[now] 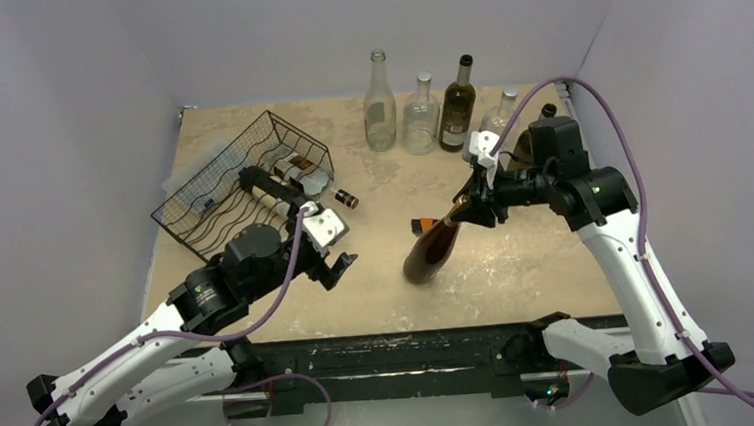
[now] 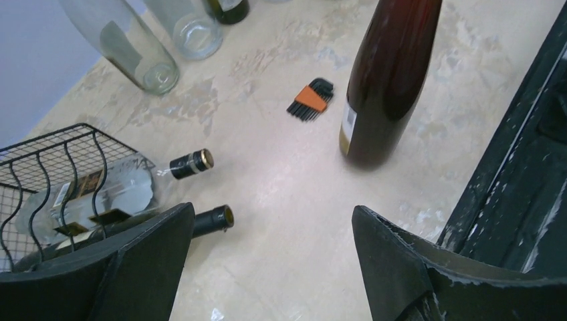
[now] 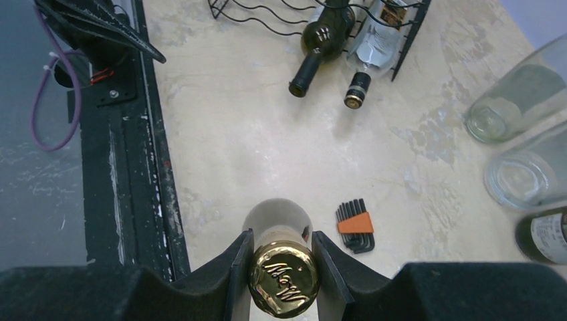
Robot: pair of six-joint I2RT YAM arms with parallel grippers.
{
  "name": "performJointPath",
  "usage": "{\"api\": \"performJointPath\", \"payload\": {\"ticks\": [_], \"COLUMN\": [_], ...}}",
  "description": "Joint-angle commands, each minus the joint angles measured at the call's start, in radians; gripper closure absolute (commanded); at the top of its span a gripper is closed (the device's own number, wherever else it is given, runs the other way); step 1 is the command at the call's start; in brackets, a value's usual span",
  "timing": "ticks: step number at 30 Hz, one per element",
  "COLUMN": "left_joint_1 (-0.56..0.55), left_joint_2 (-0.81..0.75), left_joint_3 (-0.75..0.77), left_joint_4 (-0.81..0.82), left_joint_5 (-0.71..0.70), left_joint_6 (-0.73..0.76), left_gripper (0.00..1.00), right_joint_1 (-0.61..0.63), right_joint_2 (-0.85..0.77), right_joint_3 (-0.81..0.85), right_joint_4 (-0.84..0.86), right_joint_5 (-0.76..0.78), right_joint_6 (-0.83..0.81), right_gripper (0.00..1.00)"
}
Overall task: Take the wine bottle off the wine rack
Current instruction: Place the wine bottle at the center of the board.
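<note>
A dark brown wine bottle (image 1: 431, 251) (image 2: 388, 73) is held tilted mid-table, not yet set down. My right gripper (image 1: 471, 209) (image 3: 281, 235) is shut on its neck just below the gold cap (image 3: 283, 277). The black wire wine rack (image 1: 220, 179) (image 2: 40, 160) (image 3: 409, 30) sits at the back left. It holds a clear bottle (image 2: 114, 187) (image 3: 378, 47) and a dark bottle (image 2: 212, 219) (image 3: 321, 37) lying down, necks sticking out. My left gripper (image 1: 335, 266) (image 2: 273, 208) hangs open and empty just in front of the rack, beside the dark bottle's neck.
An orange-and-black hex key set (image 1: 419, 225) (image 2: 309, 100) (image 3: 356, 224) lies on the table near the brown bottle. Several upright bottles (image 1: 378, 103) line the back wall. A black rail (image 1: 393, 357) runs along the near edge.
</note>
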Motion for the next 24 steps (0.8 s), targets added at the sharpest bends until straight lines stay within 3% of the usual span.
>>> {"api": "performJointPath", "payload": {"ticks": [1,9,24], "left_joint_1": [0.005,0.004,0.004], "left_joint_2": [-0.028,-0.082,-0.140], "left_joint_3": [-0.028,-0.086,-0.096], "left_joint_4": [-0.067,-0.124,-0.137], "left_joint_5": [-0.060,-0.162,-0.200], "left_joint_6": [0.090,0.149,0.159], "left_gripper": [0.13,0.13,0.13], "right_joint_1": [-0.009,-0.035,-0.090], "right_joint_2": [-0.013,0.003,0.101], "right_joint_3": [0.110,0.169,0.279], "right_joint_4": [0.067,0.051,0.107], "right_joint_5": [0.053,0.126,0.277], "right_joint_6": [0.015,0.022,0.030], "right_gripper": [1.00,1.00,1.00]}}
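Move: The right hand already holds the gold-capped wine bottle by its neck. From it, the dark bottle ending the standing row is some 26 cm ahead and 20 cm right, the labelled clear bottle 33 ahead and 12 right, the hex-key holder 12 ahead and 6 left. From the empty left hand, the dark rack bottle lies about 21 cm ahead, 11 left and 20 below; the black-capped clear bottle 32 ahead, 7 left. Keep the right fingers pinched on the bottle's neck and carry it level, about 5 cm forward and nearly as far right, towards the near end of the standing row, turning clockwise some 15 degrees and dipping the fingers. Bring the left gripper, still wide open, about 5 cm left and 4 cm down, closer to the rack bottles, fingertips tipping downward. ##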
